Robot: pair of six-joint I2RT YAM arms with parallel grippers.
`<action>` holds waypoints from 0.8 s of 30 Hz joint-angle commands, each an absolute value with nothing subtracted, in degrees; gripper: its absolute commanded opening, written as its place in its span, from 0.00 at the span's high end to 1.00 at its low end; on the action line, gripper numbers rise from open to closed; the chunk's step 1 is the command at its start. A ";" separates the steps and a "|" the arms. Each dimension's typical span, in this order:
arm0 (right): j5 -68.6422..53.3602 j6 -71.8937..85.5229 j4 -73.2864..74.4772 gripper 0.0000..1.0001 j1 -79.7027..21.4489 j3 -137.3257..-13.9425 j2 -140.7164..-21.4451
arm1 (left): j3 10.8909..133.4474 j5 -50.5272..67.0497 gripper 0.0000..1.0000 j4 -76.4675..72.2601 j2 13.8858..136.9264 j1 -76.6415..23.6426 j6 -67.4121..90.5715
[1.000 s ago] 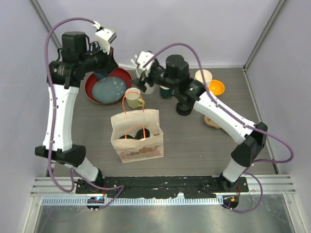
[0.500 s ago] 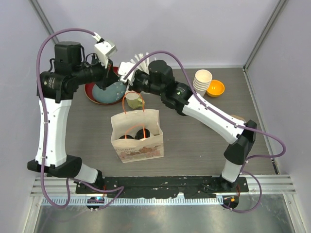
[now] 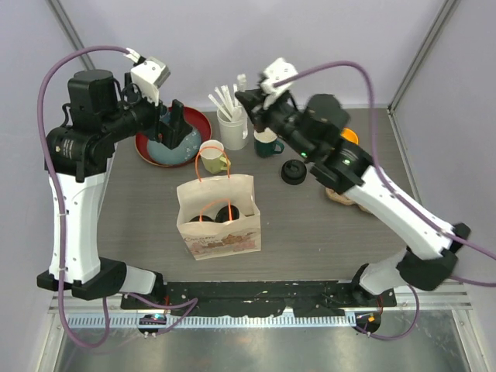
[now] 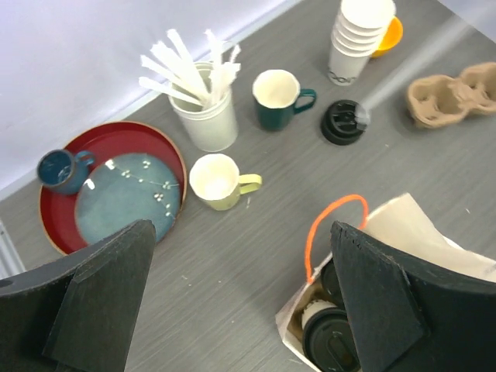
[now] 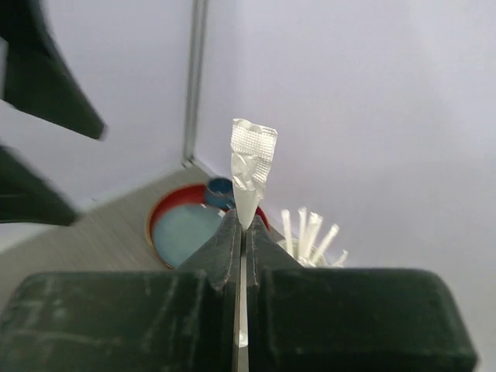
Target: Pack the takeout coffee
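The takeout coffee (image 3: 221,213) stands inside the paper bag (image 3: 221,236) at mid table, its black lids (image 4: 335,339) showing through the bag's open mouth. My left gripper (image 3: 174,124) hangs open and empty above the red tray, well above the table; in the left wrist view its gripper (image 4: 240,310) frames the bag's orange handle (image 4: 333,225). My right gripper (image 5: 242,225) is shut on a white paper-wrapped straw (image 5: 249,163), held up in the air above the white straw cup (image 3: 232,128).
A red tray (image 4: 167,151) holds a blue plate and a blue mug (image 4: 60,169). A yellow mug (image 4: 217,180), a green mug (image 4: 279,97), a loose black lid (image 4: 345,122), stacked paper cups (image 4: 358,35), an orange bowl (image 4: 391,35) and a cardboard carrier (image 4: 453,93) stand behind and right of the bag.
The right gripper has shut on a wrapped straw and lifted it away from the straw cup, swinging right. The left gripper has opened and drawn back to the left.
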State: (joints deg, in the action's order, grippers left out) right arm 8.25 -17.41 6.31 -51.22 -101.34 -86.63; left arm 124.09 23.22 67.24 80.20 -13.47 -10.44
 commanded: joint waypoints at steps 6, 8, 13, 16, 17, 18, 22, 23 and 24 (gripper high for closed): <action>-12.91 -3.59 17.37 0.99 -60.01 -104.93 -82.69 | 117.52 14.50 0.00 57.40 79.89 -8.35 -6.94; -12.31 -7.55 22.93 0.99 -62.13 -106.70 -85.59 | 115.85 14.33 0.00 56.26 79.89 -7.30 -6.86; -10.21 -10.02 24.77 0.99 -63.37 -105.11 -89.55 | 112.77 14.33 0.00 54.76 79.45 -5.98 -7.38; -8.79 -10.02 30.82 0.99 -63.37 -108.62 -93.24 | 111.71 14.33 0.00 54.58 79.10 -5.80 -7.99; -9.05 -9.76 32.42 0.99 -63.37 -109.50 -93.95 | 111.54 14.24 0.00 54.75 79.01 -5.89 -8.35; -9.40 -9.58 33.91 0.99 -63.37 -110.21 -95.26 | 111.45 14.06 0.00 54.76 78.84 -5.89 -8.61; -10.11 -8.35 39.02 0.63 -63.37 -113.11 -96.33 | 110.05 13.89 0.00 54.49 79.36 -5.89 -9.14; -9.76 -8.09 38.94 0.50 -63.37 -113.03 -96.07 | 109.78 13.89 0.00 53.97 79.37 -5.89 -8.97; -9.32 -7.74 38.76 0.46 -63.28 -113.03 -95.72 | 109.43 13.97 0.00 53.79 79.63 -5.89 -8.96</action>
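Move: Behind and well below the right hand, which already holds the wrapped straw, stands the open paper bag: about 15 cm back, 8 cm to the left and 38 cm down. The light green mug is roughly 10 cm ahead and 13 cm left, the straw cup 20 cm ahead and 7 cm left, the black lids 7 cm ahead and 15 cm right, all over 40 cm below. From the left hand the bag lies some 11 cm back, 8 cm right and 34 cm down. Swinging the straw back towards the robot about 15 cm in a rising arc, the right hand then sweeps left and plunges some 27 cm to just over the bag's mouth, tipping its fingers down and turning about 30 degrees counter-clockwise; near the bottom the fingers open and let the straw go. The open left hand withdraws forward, left and down, away from the bag. ##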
